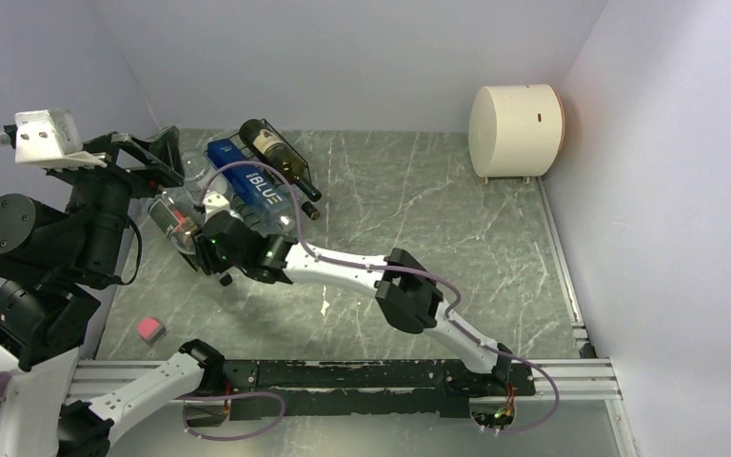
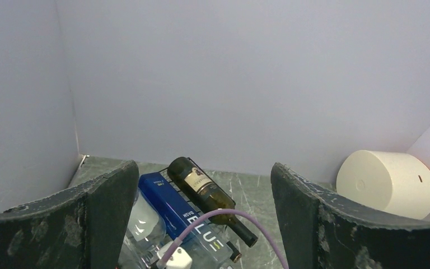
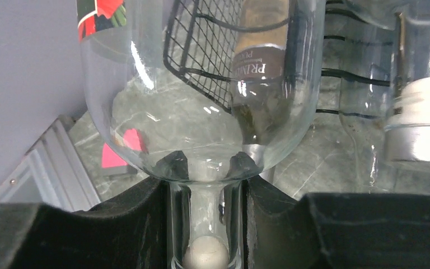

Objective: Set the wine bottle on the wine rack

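Note:
The wine bottle (image 3: pixel 201 84) is clear glass with a red label. Its neck (image 3: pixel 206 224) stands between my right gripper's black pads. The right gripper (image 3: pixel 207 165) is shut on that neck. From above, the bottle (image 1: pixel 176 202) lies at the left end of the black wire wine rack (image 1: pixel 238 145), with the right gripper (image 1: pixel 211 249) at its near end. The rack (image 2: pixel 163 171) also carries a dark bottle (image 2: pixel 204 188) and a blue bottle (image 2: pixel 171 207). My left gripper (image 1: pixel 152 157) hangs open above the rack's left side and holds nothing.
A cream cylinder (image 1: pixel 514 131) stands at the back right by the wall. A pink cube (image 1: pixel 150 329) lies near the left front of the table. A purple cable (image 2: pixel 224 218) arcs over the bottles. Walls close in at the left, back and right.

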Controlling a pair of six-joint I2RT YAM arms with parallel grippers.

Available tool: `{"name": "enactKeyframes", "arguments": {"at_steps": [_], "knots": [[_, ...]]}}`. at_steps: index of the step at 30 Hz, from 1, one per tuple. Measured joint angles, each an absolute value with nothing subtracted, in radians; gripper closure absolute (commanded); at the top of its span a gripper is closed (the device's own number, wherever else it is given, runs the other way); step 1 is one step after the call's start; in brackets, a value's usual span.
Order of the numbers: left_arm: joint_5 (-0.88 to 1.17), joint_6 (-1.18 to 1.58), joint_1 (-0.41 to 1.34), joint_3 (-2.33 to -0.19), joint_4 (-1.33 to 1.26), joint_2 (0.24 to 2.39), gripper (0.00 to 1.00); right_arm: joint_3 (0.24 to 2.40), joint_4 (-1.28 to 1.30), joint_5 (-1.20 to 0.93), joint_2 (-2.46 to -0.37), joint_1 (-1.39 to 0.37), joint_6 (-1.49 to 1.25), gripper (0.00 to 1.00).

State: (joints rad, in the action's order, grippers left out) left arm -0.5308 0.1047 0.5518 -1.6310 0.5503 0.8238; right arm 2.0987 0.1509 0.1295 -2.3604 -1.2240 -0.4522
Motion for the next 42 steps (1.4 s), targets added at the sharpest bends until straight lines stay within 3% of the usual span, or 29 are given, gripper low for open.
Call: {"name": "enactKeyframes", "arguments": {"at_steps": [4,14,20,35,42], "knots": [[-0.532,0.104,0.552,-1.631,0.553,0.824,0.08,2.164,0.192,0.159,-2.426,-1.227,-0.467,0.99],[-0.532,0.104,0.552,-1.628,0.567,0.822,0.09,2.223,0.203,0.179,-2.475,-1.227,-0.463,0.52],[-0.531,0.106,0.552,-1.628,0.57,0.822,0.09,2.238,0.108,0.2,-2.481,-1.222,-0.448,0.38],[-0.53,0.112,0.552,-1.622,0.578,0.822,0.08,2.232,-0.038,0.191,-2.474,-1.213,-0.448,0.25],[-0.529,0.112,0.552,-1.622,0.578,0.822,0.08,2.105,-0.115,0.171,-2.366,-1.212,-0.448,0.21]]}}
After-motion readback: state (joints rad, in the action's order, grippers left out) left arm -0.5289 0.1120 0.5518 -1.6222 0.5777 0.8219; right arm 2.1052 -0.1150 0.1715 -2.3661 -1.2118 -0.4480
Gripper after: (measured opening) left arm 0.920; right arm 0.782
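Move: My right hand holds a clear bottle by its neck. The place for it, the left end of the wine rack above the dark bottle, is about 9 cm ahead, 8 cm left and 4 cm lower. That dark bottle lies some 4 cm ahead, 3 cm left and 7 cm below; another clear bottle is about 14 cm ahead and 1 cm right, 3 cm below. From my left hand the place is roughly 11 cm ahead, 5 cm left and 42 cm below. With my right hand I lower the clear bottle about 3 cm, easing slightly forward and left, onto the rack's left end and pause there. Then I open my fingers wide to let go of its neck and rise some 9 cm, first drifting forward-left, then back a little to the right, my fingertips tilting up about 15 degrees. ##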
